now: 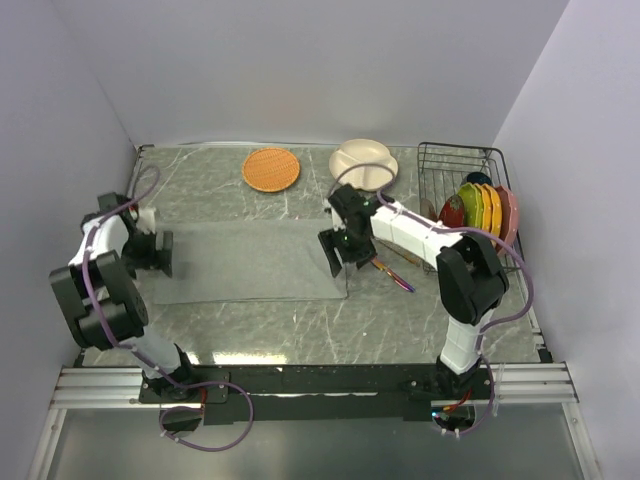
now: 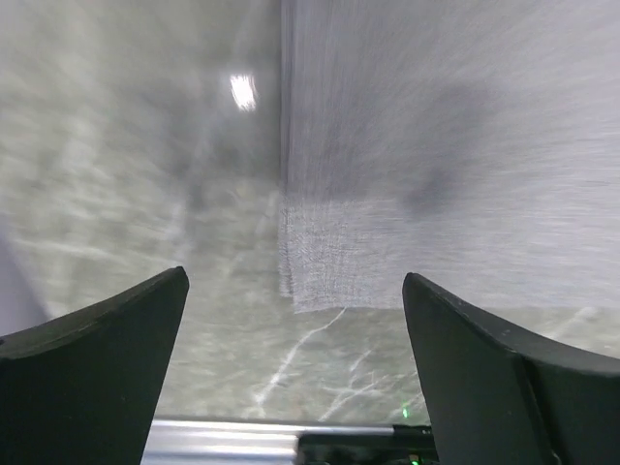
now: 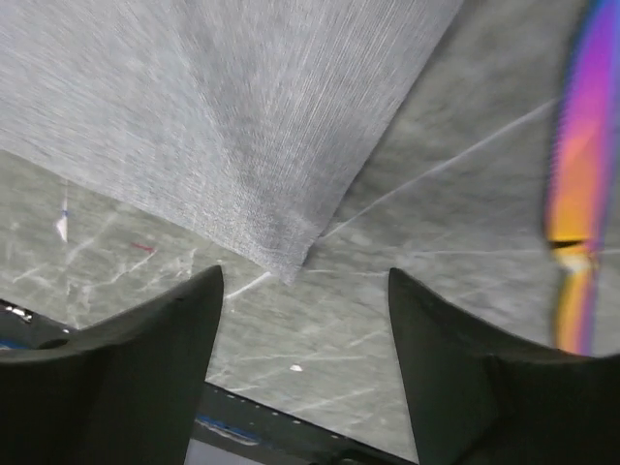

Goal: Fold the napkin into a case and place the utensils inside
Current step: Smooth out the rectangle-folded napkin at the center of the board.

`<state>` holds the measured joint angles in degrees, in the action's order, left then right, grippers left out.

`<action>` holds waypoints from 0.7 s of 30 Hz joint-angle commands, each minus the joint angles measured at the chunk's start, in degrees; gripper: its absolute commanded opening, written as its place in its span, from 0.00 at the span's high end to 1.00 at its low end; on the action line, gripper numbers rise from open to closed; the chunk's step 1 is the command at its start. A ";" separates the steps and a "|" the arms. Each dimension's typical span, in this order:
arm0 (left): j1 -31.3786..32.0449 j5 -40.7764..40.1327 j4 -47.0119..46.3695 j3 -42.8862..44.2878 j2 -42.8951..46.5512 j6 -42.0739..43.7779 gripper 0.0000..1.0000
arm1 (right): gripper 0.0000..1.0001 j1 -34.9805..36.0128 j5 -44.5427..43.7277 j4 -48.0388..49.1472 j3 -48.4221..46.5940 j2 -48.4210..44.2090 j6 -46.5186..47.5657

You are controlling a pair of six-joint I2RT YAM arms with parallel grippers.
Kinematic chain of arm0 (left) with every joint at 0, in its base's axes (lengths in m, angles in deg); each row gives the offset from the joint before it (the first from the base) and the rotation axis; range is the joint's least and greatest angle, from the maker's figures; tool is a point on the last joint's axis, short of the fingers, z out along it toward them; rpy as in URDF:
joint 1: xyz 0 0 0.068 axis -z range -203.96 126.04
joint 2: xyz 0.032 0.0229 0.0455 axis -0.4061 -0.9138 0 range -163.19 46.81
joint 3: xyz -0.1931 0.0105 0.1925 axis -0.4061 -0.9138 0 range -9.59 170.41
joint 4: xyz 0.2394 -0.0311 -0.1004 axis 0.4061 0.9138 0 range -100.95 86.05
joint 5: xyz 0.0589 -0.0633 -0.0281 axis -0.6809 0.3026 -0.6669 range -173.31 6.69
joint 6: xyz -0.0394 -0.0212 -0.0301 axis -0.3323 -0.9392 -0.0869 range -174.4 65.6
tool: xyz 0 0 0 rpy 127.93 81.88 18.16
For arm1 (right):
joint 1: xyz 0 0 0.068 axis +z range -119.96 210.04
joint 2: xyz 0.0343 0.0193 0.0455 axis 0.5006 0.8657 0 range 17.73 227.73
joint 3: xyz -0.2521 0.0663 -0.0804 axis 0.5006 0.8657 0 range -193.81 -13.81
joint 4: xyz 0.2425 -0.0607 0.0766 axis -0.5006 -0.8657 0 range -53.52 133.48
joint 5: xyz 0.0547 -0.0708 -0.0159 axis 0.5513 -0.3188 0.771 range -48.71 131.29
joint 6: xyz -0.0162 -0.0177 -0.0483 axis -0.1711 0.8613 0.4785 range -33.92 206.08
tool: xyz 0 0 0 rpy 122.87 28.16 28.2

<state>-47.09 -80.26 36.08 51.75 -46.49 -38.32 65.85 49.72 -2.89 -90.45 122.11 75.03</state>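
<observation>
The grey napkin [image 1: 250, 260] lies flat on the marble table as a wide rectangle. My left gripper [image 1: 156, 252] hovers open over its left edge. In the left wrist view the napkin [image 2: 436, 145] ends in a corner just ahead of the empty left gripper [image 2: 295, 279]. My right gripper [image 1: 340, 250] stands open over the napkin's right edge. In the right wrist view the napkin [image 3: 223, 116] comes to a corner right before the right gripper [image 3: 305, 274]. The utensils [image 1: 392, 274] lie on the table just right of that gripper. The iridescent knife [image 3: 579, 174] shows at the view's right edge.
An orange woven mat [image 1: 271, 169] and a cream dish [image 1: 363, 162] sit at the back of the table. A wire rack [image 1: 452, 160] at the back right holds several coloured plates [image 1: 482, 205]. Walls close in left, right and behind.
</observation>
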 commanded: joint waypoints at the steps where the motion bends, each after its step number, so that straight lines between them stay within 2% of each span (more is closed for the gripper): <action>1: -0.42 11.95 -2.90 10.36 9.88 3.70 0.01 | 0.16 -1.53 -0.52 -4.34 -9.13 -5.22 2.78; 3: -0.16 15.13 -5.17 17.36 11.12 1.78 0.01 | 0.00 -1.62 -2.08 -2.33 -11.94 -7.25 4.45; 6: 1.16 19.52 -6.59 29.15 8.40 -5.07 0.01 | 0.00 -2.41 -3.58 3.81 -17.11 -9.72 9.01; 7: 1.16 23.89 -6.42 31.88 7.44 -6.13 0.01 | 0.00 -2.59 -5.25 5.92 -18.79 -9.46 10.25; 9: 1.16 41.87 -7.03 36.47 6.11 -5.10 0.01 | 0.00 -2.59 -7.80 12.16 -24.83 -7.88 9.12; 10: 1.25 47.87 -12.95 35.78 6.20 -5.18 0.01 | 0.00 -2.50 -8.33 13.57 -27.48 -5.00 8.42; 11: 1.25 59.15 -17.01 31.69 6.89 -6.05 0.01 | 0.00 -2.50 -8.08 14.54 -30.55 -2.97 8.06; 12: 1.34 62.22 -25.67 28.17 7.42 -11.36 0.01 | 0.00 -2.42 -7.38 14.64 -37.28 -0.69 7.63; 13: 1.25 62.78 -34.63 24.65 7.95 -30.21 0.01 | 0.00 -2.33 -6.50 14.55 -40.75 4.03 7.10; 14: 1.51 61.82 -48.21 19.92 7.52 -37.80 0.01 | 0.00 -2.41 -0.75 10.81 -44.78 6.69 7.62; 15: 2.56 58.59 -48.08 19.61 6.21 -42.22 0.01 | 0.00 -2.94 4.27 8.86 -52.39 9.24 7.36; 16: 3.61 58.48 -44.86 20.48 4.28 -41.92 0.01 | 0.00 -4.33 9.71 10.23 -52.38 11.44 4.66; 17: 4.93 57.87 -31.52 24.05 0.00 -38.17 0.01 | 0.00 -5.13 18.29 15.29 -50.90 11.64 1.07; 18: 7.90 55.34 -29.29 23.91 -1.26 -35.53 0.01 | 0.00 -5.49 20.47 18.13 -45.58 11.46 -5.58; 19: 9.15 54.09 -30.75 21.82 -1.36 -37.07 0.01 | 0.00 -5.23 21.97 20.33 -43.09 11.03 -8.26; 20: 10.12 52.17 -35.20 13.28 1.16 -40.56 0.01 | 0.00 -5.05 23.38 24.53 -40.37 10.94 -10.98; 21: 11.43 50.32 -49.17 8.23 2.84 -44.77 0.01 | 0.00 -5.14 27.31 26.75 -35.29 11.02 -16.32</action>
<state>-40.71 -28.72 1.70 72.87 -46.07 -70.30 61.48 61.78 15.89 -135.72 131.14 74.42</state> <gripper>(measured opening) 0.994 0.997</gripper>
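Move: The napkin lies flat as a rectangle between the two open hands, just under their height: its middle is about 25 cm to the right and 7 cm ahead of the left hand, and about 25 cm to the left and 7 cm ahead of the right. From the right hand, the knife is some 10 cm right and 6 cm ahead, the spoon 11 cm right and 12 cm ahead, and the orange trivet roughly 21 cm left and 38 cm ahead. Already clear of the napkin's near corners, both hands sweep fast up and forward, cresting about 30 cm higher and then just starting to sink, while they swing inward towards each other over the far part of the napkin. The left stays wide open and the right opens the rest of the way; both wrists pitch up strongly, at least 40 degrees, tilting the fingers from straight down to forward and inward. ##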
